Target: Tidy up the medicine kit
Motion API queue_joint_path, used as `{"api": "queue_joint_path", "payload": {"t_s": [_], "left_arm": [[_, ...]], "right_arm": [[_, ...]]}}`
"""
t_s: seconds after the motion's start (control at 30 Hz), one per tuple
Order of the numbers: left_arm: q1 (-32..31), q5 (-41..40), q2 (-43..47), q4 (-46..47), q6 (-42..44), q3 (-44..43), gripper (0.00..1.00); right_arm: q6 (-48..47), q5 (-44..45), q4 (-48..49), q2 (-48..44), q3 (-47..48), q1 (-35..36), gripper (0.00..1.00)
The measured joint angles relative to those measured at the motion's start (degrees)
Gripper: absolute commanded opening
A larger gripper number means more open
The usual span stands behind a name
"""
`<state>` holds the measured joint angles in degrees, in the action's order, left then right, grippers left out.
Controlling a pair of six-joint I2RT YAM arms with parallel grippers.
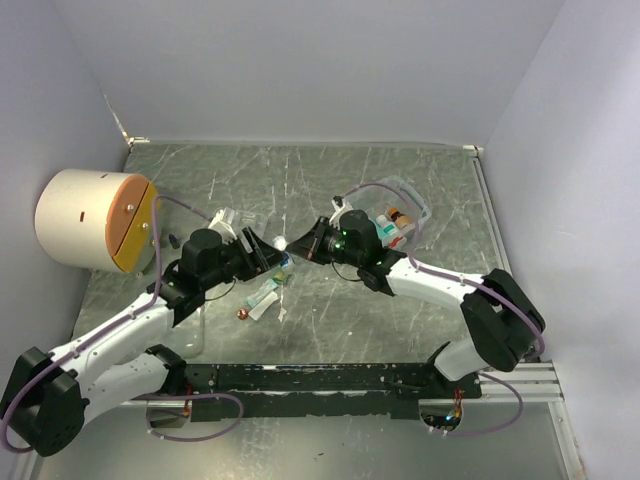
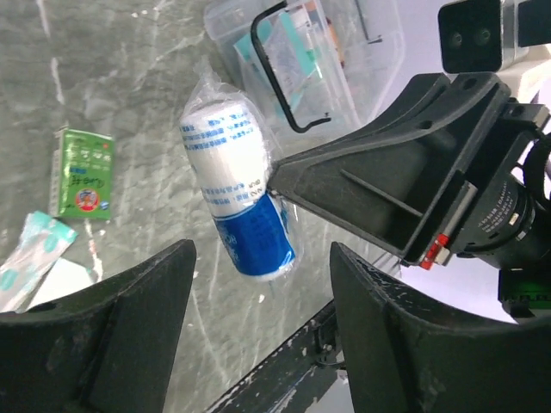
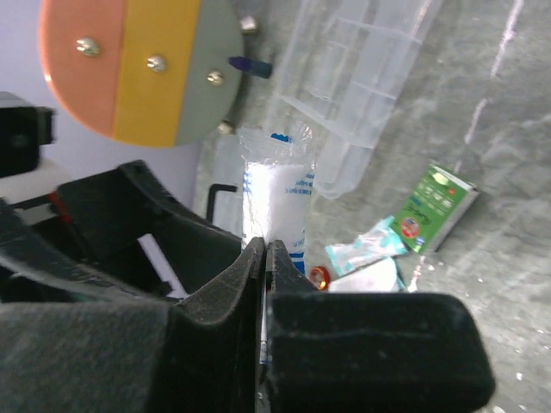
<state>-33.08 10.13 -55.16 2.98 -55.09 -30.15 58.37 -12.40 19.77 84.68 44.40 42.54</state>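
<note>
A white-and-blue bandage roll (image 2: 237, 189) in clear wrap hangs above the table. My right gripper (image 3: 265, 247) is shut on the edge of its wrapper, and its black fingers (image 2: 362, 181) reach in from the right. My left gripper (image 2: 263, 258) is open beside the roll, with the roll just beyond its fingertips. The two grippers meet at mid-table (image 1: 283, 247). The medicine kit (image 2: 301, 60), a clear case with a black handle and packets inside, lies behind the roll, at the right arm's far side (image 1: 400, 222). A clear divided tray (image 3: 362, 95) lies on the left (image 1: 226, 222).
The big white-and-orange cylinder (image 1: 95, 220) lies at the far left. A green box (image 2: 84, 172), teal packets (image 2: 34, 258) and a small orange item (image 3: 318, 275) lie loose on the table near the middle (image 1: 266, 295). A black rail (image 1: 330, 378) runs along the near edge.
</note>
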Motion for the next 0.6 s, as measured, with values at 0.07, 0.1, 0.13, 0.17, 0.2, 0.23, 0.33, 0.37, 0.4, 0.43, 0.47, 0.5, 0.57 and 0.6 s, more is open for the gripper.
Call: {"api": "queue_joint_path", "payload": {"t_s": [0.07, 0.1, 0.13, 0.17, 0.2, 0.23, 0.33, 0.37, 0.4, 0.43, 0.47, 0.5, 0.57, 0.6], "left_arm": [[-0.1, 0.9, -1.2, 3.0, -1.6, 0.6, 0.68], [-0.1, 1.5, -1.6, 4.6, -2.4, 0.9, 0.64], [-0.2, 1.9, -1.9, 5.7, -3.1, 1.2, 0.61], [-0.2, 2.3, -2.2, 6.8, -3.8, 1.4, 0.58], [-0.3, 2.5, -2.4, 7.5, -4.1, 1.4, 0.55], [-0.4, 2.8, -2.7, 8.2, -4.4, 1.4, 0.52], [-0.5, 3.2, -3.3, 8.8, -4.9, 1.5, 0.41], [-0.5, 3.2, -3.3, 8.8, -5.0, 1.5, 0.38], [-0.5, 3.2, -3.3, 8.8, -4.8, 1.5, 0.37], [-0.5, 3.2, -3.3, 8.7, -4.5, 1.5, 0.35], [-0.5, 3.2, -3.3, 8.7, -4.1, 1.5, 0.34], [-0.5, 3.2, -3.2, 8.5, -3.6, 1.5, 0.33], [-0.5, 3.2, -2.8, 7.7, -1.8, 1.5, 0.32], [-0.5, 3.2, -2.4, 7.0, -0.6, 1.4, 0.32]], "right_arm": [[0.9, -0.3, 1.1, -0.5, 0.0, 0.0, 0.0], [1.4, -0.5, 1.8, -0.9, 0.0, 0.0, 0.0], [1.8, -0.7, 2.4, -1.0, 0.0, 0.0, 0.0], [2.2, -0.9, 3.0, -1.1, 0.0, 0.0, 0.0], [2.5, -1.2, 3.5, -1.2, 0.0, 0.0, 0.0], [2.8, -1.4, 3.9, -1.2, 0.0, 0.0, 0.0], [3.5, -2.0, 4.7, -1.2, -0.1, 0.0, 0.06], [3.6, -2.2, 4.8, -1.2, -0.1, -0.1, 0.13], [3.6, -2.4, 4.8, -1.2, -0.1, -0.1, 0.2], [3.5, -2.5, 4.8, -1.2, -0.1, -0.1, 0.28], [3.3, -2.6, 4.8, -1.2, 0.0, -0.1, 0.36], [3.0, -2.8, 4.6, -1.2, 0.0, -0.1, 0.41], [1.5, -3.2, 2.8, -1.2, 0.7, -0.1, 0.46], [0.3, -3.3, 1.5, -1.2, 1.4, -0.1, 0.48]]}}
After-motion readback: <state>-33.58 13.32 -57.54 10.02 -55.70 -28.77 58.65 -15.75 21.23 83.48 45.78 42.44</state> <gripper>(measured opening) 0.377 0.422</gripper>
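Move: The bandage roll in its clear wrapper hangs upright from the right fingertips, its middle about 1 cm ahead and 1 cm to their left at their height. From the open left hand it is some 2 cm ahead, 3 cm right and 2 cm up. Roughly 15 cm below the left hand, the green box lies about 2 cm ahead and 1 cm right, the sachets about 4 cm back and 2 cm left, and the divided tray some 9 cm ahead and 10 cm left. Upward about 3 cm goes the right hand, still pinching the bandage roll, while the left eases nearly 2 cm to its right and closes on the roll's blue lower end, then draws back slightly. Once the left grip settles, the right fingers open to nearly half and let go, the hand almost still. ##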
